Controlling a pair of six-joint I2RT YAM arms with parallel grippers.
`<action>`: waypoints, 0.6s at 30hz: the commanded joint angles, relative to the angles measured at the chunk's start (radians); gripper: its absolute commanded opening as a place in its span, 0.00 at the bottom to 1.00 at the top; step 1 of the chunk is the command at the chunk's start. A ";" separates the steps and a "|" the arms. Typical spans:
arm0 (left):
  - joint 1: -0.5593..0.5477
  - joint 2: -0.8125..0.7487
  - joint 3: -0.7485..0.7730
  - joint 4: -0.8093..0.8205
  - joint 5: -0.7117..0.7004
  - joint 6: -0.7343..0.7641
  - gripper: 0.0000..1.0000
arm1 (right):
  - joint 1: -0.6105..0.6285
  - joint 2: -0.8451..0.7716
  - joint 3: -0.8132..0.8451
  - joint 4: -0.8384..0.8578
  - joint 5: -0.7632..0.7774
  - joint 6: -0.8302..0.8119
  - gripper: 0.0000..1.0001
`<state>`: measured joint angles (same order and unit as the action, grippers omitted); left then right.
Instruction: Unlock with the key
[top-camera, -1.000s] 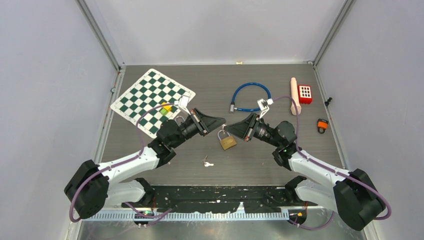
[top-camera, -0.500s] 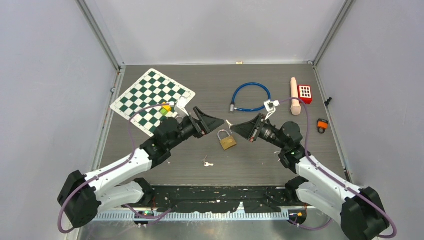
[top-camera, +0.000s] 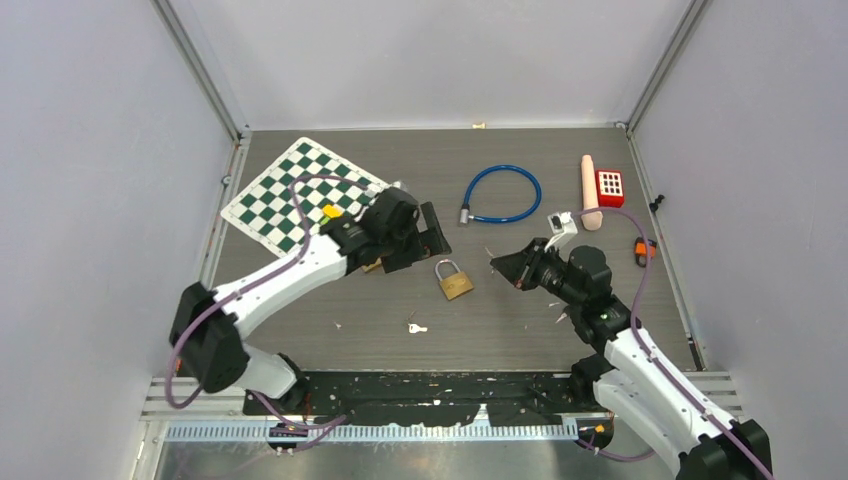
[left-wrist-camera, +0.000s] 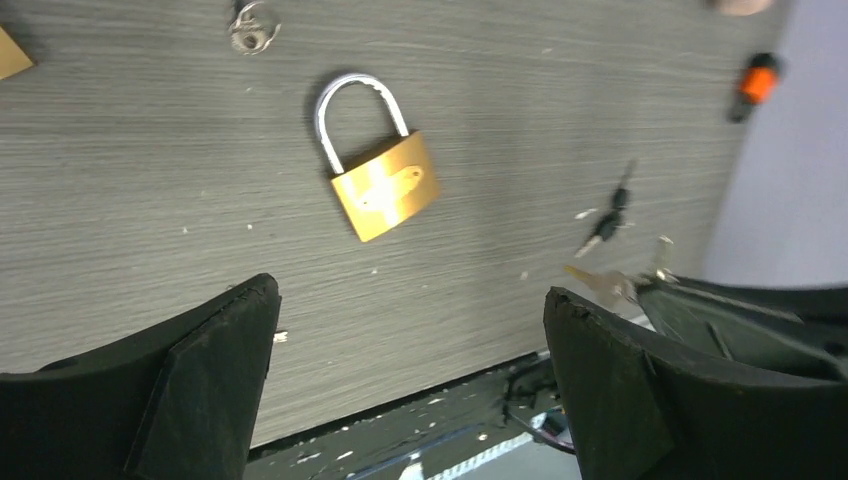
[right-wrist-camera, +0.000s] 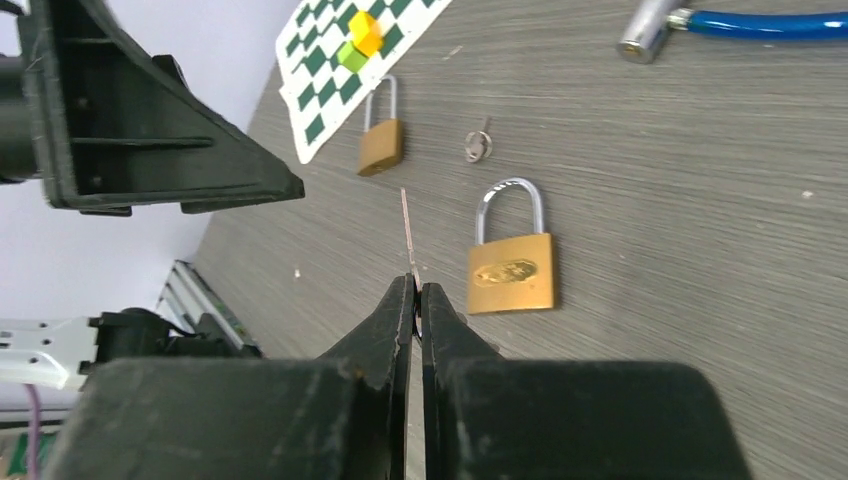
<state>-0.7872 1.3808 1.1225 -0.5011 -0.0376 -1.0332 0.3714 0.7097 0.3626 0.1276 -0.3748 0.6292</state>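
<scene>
A brass padlock (top-camera: 455, 281) (left-wrist-camera: 381, 187) (right-wrist-camera: 512, 270) lies flat in the middle of the table, its shackle closed. My right gripper (top-camera: 507, 263) (right-wrist-camera: 416, 287) hovers just right of it, shut on a thin key (right-wrist-camera: 407, 232) whose blade sticks out past the fingertips towards the lock. My left gripper (top-camera: 425, 240) (left-wrist-camera: 410, 297) hangs above and left of the padlock, jaws wide open with nothing between them. The left wrist view also catches the key's tip (left-wrist-camera: 596, 283) at the right gripper.
A second brass padlock (right-wrist-camera: 382, 140) and a small key ring (right-wrist-camera: 478, 146) lie near the chessboard (top-camera: 300, 190), which carries yellow and green cubes (right-wrist-camera: 362, 38). Loose keys (top-camera: 415, 327) lie near the front. A blue cable lock (top-camera: 502, 194), a red keypad block (top-camera: 609, 186) and an orange item (top-camera: 645, 250) sit right.
My left gripper has opened, letting go of the key, and swung back to the left. My right gripper, shut on the key, has drawn back to the right.
</scene>
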 joint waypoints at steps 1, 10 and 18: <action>-0.020 0.169 0.211 -0.305 -0.022 0.034 1.00 | -0.004 -0.040 0.016 -0.085 0.090 -0.084 0.05; -0.045 0.470 0.419 -0.410 0.023 -0.040 0.99 | -0.003 -0.091 -0.017 -0.102 0.118 -0.106 0.05; -0.065 0.633 0.522 -0.414 0.012 -0.079 1.00 | -0.004 -0.115 -0.028 -0.121 0.131 -0.122 0.05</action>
<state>-0.8379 1.9697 1.5623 -0.8818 -0.0177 -1.0828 0.3710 0.6163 0.3397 -0.0051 -0.2699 0.5282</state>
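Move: The padlock to be gripped lies about 7 cm to the right of the open left hand, 1 cm ahead and some 17 cm below. At the same depth, the ringed key is about 8 cm ahead of this hand and level sideways, the second padlock 6 cm ahead and 10 cm left, and the white key 8 cm back and 1 cm left. From the right hand, which holds its key, the padlock is about 7 cm left, 2 cm ahead and 16 cm below. Towards the padlock, the left hand drops about 11 cm and slides some 4 cm right, its wrist tipping roughly 30 degrees so that the wide-open fingers come to point nearly straight down, still short of touching. The right hand keeps its key pinched between shut fingers and eases a little right and down. ##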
